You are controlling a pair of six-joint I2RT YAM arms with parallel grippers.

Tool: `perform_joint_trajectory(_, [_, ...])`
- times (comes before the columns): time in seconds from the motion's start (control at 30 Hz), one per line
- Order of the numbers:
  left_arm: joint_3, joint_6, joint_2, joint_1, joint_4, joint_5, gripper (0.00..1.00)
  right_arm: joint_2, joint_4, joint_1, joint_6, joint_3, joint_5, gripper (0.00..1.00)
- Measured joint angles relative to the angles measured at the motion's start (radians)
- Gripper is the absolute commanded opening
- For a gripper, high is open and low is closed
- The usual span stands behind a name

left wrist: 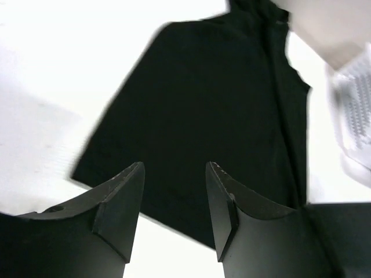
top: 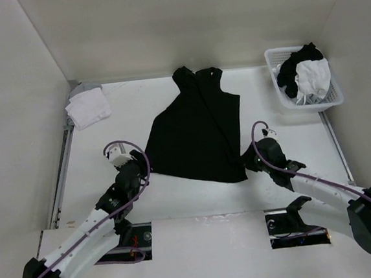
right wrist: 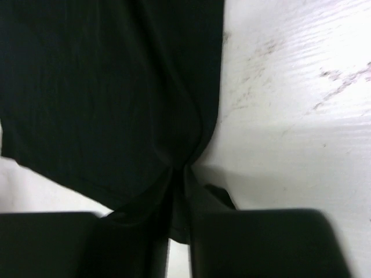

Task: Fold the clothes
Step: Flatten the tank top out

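The clothes [top: 197,128], a black sleeveless top, lie spread on the white table with the straps at the far end and the hem toward me, a lengthwise crease down the right half. My left gripper [top: 142,165] hovers just off the hem's left corner. In the left wrist view it [left wrist: 175,166] stands open with nothing between its fingers, and the clothes [left wrist: 214,98] lie beyond them. My right gripper [top: 249,159] sits at the hem's right corner. Seen from the right wrist, it [right wrist: 179,174] pinches a puckered fold of the clothes [right wrist: 104,87] in a narrow gap.
A white basket [top: 328,100] with black and white garments stands at the far right and shows blurred in the left wrist view [left wrist: 353,116]. A folded white and grey cloth pile [top: 86,107] lies at the far left. Walls enclose the table on three sides.
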Motion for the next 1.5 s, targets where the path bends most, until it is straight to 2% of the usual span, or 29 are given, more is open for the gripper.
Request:
perform_joint_trajectory(0.03, [0.001,-0.007,0.031,0.019,0.002,-0.002,0.46,-0.003,0.002,-0.011,0.003,0.0,-0.001,0.38])
perform_joint_trajectory(0.1, [0.011,-0.012,0.13,0.061,0.002,0.011,0.46,-0.009,0.0,-0.019,0.004,0.0,-0.001,0.43])
perform_joint_trajectory(0.2, [0.05,-0.016,0.331,0.119,0.003,0.053,0.44,-0.046,-0.011,-0.021,0.005,0.0,-0.001,0.45])
perform_joint_trajectory(0.3, [0.06,-0.025,0.444,0.16,0.003,0.079,0.44,-0.104,-0.033,0.0,0.014,-0.002,0.008,0.47])
perform_joint_trajectory(0.53, [0.06,-0.045,0.473,0.192,0.012,0.088,0.44,-0.13,-0.076,0.1,0.047,-0.015,0.054,0.47])
perform_joint_trajectory(0.83, [0.077,-0.048,0.546,0.214,0.044,0.085,0.42,-0.117,-0.097,0.131,0.111,-0.057,0.088,0.47])
perform_joint_trajectory(0.93, [0.08,-0.047,0.551,0.23,0.045,0.094,0.33,-0.117,-0.123,0.143,0.134,-0.063,0.101,0.47])
perform_joint_trajectory(1.07, [0.08,-0.048,0.561,0.262,0.047,0.121,0.11,-0.117,-0.163,0.178,0.166,-0.063,0.13,0.47])
perform_joint_trajectory(1.13, [0.08,-0.043,0.56,0.276,0.048,0.144,0.06,-0.118,-0.185,0.2,0.179,-0.063,0.148,0.47])
perform_joint_trajectory(1.23, [0.077,-0.04,0.512,0.295,0.044,0.177,0.03,-0.119,-0.213,0.223,0.192,-0.058,0.174,0.47])
perform_joint_trajectory(1.37, [0.077,-0.03,0.305,0.323,0.021,0.201,0.02,-0.121,-0.261,0.239,0.211,-0.042,0.2,0.48])
perform_joint_trajectory(1.5, [0.077,-0.021,0.175,0.366,-0.028,0.217,0.02,-0.121,-0.295,0.254,0.23,-0.032,0.225,0.49])
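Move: The tank top's left hem corner lies about 11 cm below the left hand, roughly 2 cm ahead and 4 cm to its left; the folded white cloth is some 22 cm ahead and 18 cm left of that hand. From the right hand, which has the garment's right side between its just-opening fingers, the right hem corner is about 6 cm straight back and 4 cm lower, and the laundry basket stands roughly 27 cm ahead and 22 cm to the right. The left hand sinks about 10 cm with open fingers, drifting some 4 cm left and tipping its fingers down about 20 degrees, pinches the tank top's left hem corner against the table and lifts it some 8 cm. Meanwhile the right hand spreads its fingers to let go of the right side, rises a couple of centimetres, then draws back about 6 cm and sinks to bring its open fingers around the right hem corner. ##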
